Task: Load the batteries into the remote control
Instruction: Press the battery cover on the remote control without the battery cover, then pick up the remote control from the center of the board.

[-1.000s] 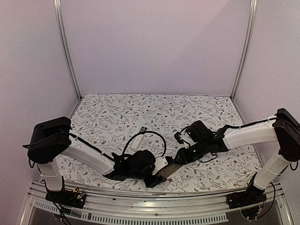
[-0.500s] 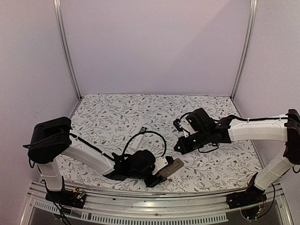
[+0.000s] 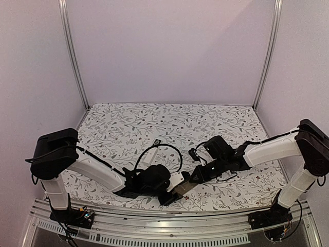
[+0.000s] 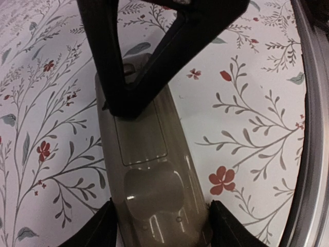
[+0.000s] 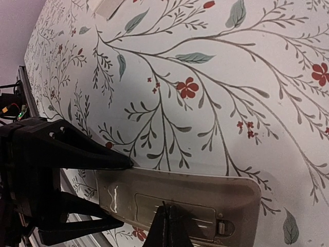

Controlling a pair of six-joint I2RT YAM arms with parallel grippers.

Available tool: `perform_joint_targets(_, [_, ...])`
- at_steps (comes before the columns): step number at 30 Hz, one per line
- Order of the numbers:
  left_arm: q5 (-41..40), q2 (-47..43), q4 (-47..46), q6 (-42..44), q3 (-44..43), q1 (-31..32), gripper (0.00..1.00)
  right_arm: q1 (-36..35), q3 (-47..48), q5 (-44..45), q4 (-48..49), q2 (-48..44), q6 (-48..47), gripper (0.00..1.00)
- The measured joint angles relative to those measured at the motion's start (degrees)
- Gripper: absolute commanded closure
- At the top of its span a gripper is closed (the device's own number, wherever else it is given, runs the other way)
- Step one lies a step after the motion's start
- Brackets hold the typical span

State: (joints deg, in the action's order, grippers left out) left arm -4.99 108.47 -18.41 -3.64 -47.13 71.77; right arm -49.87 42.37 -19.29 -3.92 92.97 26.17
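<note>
The remote control (image 3: pixel 186 185) is a grey-brown bar lying back-up on the flowered table near the front edge. My left gripper (image 4: pixel 162 226) is shut on it, one finger on each long side of its near end (image 5: pixel 205 193). The battery cover (image 4: pixel 141 139) lies flat in the remote's back. My right gripper (image 5: pixel 164 208) is shut, with its two fingertips pressed together and resting on that cover (image 5: pixel 198 212). In the top view it (image 3: pixel 196 178) sits at the remote's far end. No batteries show in any view.
A small pale object (image 3: pixel 157 142) lies on the table behind the arms, its corner also visible in the right wrist view (image 5: pixel 109 7). A black cable (image 3: pixel 163 147) loops over the left arm. The metal front rail (image 4: pixel 311 128) runs just in front of the remote.
My right gripper lifted back from the remote, then came down onto its battery cover again, closing as it went. The left gripper and the remote have not moved.
</note>
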Motion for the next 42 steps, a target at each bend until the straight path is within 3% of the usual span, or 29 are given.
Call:
perform_joint_targets(4, [0.04,0.0,-0.02,0.02,0.02,-0.04,0.4,-0.11,0.13,-0.7,0.48,0.17,0.22,1.0])
perform_joint_targets(6, [0.04,0.0,-0.02,0.04,0.02,-0.04,0.35,-0.11,1.16,-0.15,-1.44,-0.02,-0.24,0.99])
perform_joint_targets(9, [-0.35,-0.33,-0.33,0.35,0.39,-0.15,0.23,-0.11,4.02,0.85,-5.88,-1.01,-2.27,0.76])
perform_joint_targets(11, [-0.66,-1.77,0.13,0.59,1.64,-0.46,0.03,-0.09,6.27,1.18,-7.65,-2.73,-4.83,0.54])
perform_joint_targets(13, [-0.83,-4.0,1.25,1.27,3.34,-0.72,0.0,-0.11,8.22,1.22,-8.24,-5.22,-8.48,0.44])
perform_joint_targets(18, [0.28,-14.21,2.6,2.21,8.52,-1.03,0.0,-0.11,10.8,0.07,-8.81,-10.14,-23.74,0.31])
perform_joint_targets(25, [-5.51,-38.91,1.03,-1.16,19.37,-4.37,0.0,-2.58,11.8,0.33,-9.14,-6.69,-53.51,0.14])
perform_joint_targets(31, [-15.61,-54.53,1.55,-3.17,24.92,-6.86,0.0,-8.98,19.21,0.17,-15.39,5.42,-73.26,0.13])
perform_joint_targets(36, [-20.06,-60.92,4.24,-3.5,25.83,-9.81,0.0,-9.33,25.49,0.07,-20.7,13.42,-79.78,0.15])
perform_joint_targets(42, [-21.68,-63.14,6.97,-3.43,25.92,-10.29,0.0,-9.31,26.23,-0.92,-26.29,17.86,-83.01,0.22])
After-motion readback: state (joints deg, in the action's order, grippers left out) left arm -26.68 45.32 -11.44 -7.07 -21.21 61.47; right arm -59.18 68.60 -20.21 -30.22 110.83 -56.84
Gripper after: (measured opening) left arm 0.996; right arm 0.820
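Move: The remote control lies face down, its middle about 3 cm ahead and 4 cm right of the left hand, whose fingers straddle its near-left end. From the right hand, its closed fingertips already on the battery cover, that middle is some 2 cm back, 4 cm left and 2 cm down. The white remote lies roughly 24 cm ahead and 10 cm left of the left hand. Left releases and retreats 20 cm up-left; right lifts, swings left, turning 80° counter-clockwise, and lowers opened around remote. ##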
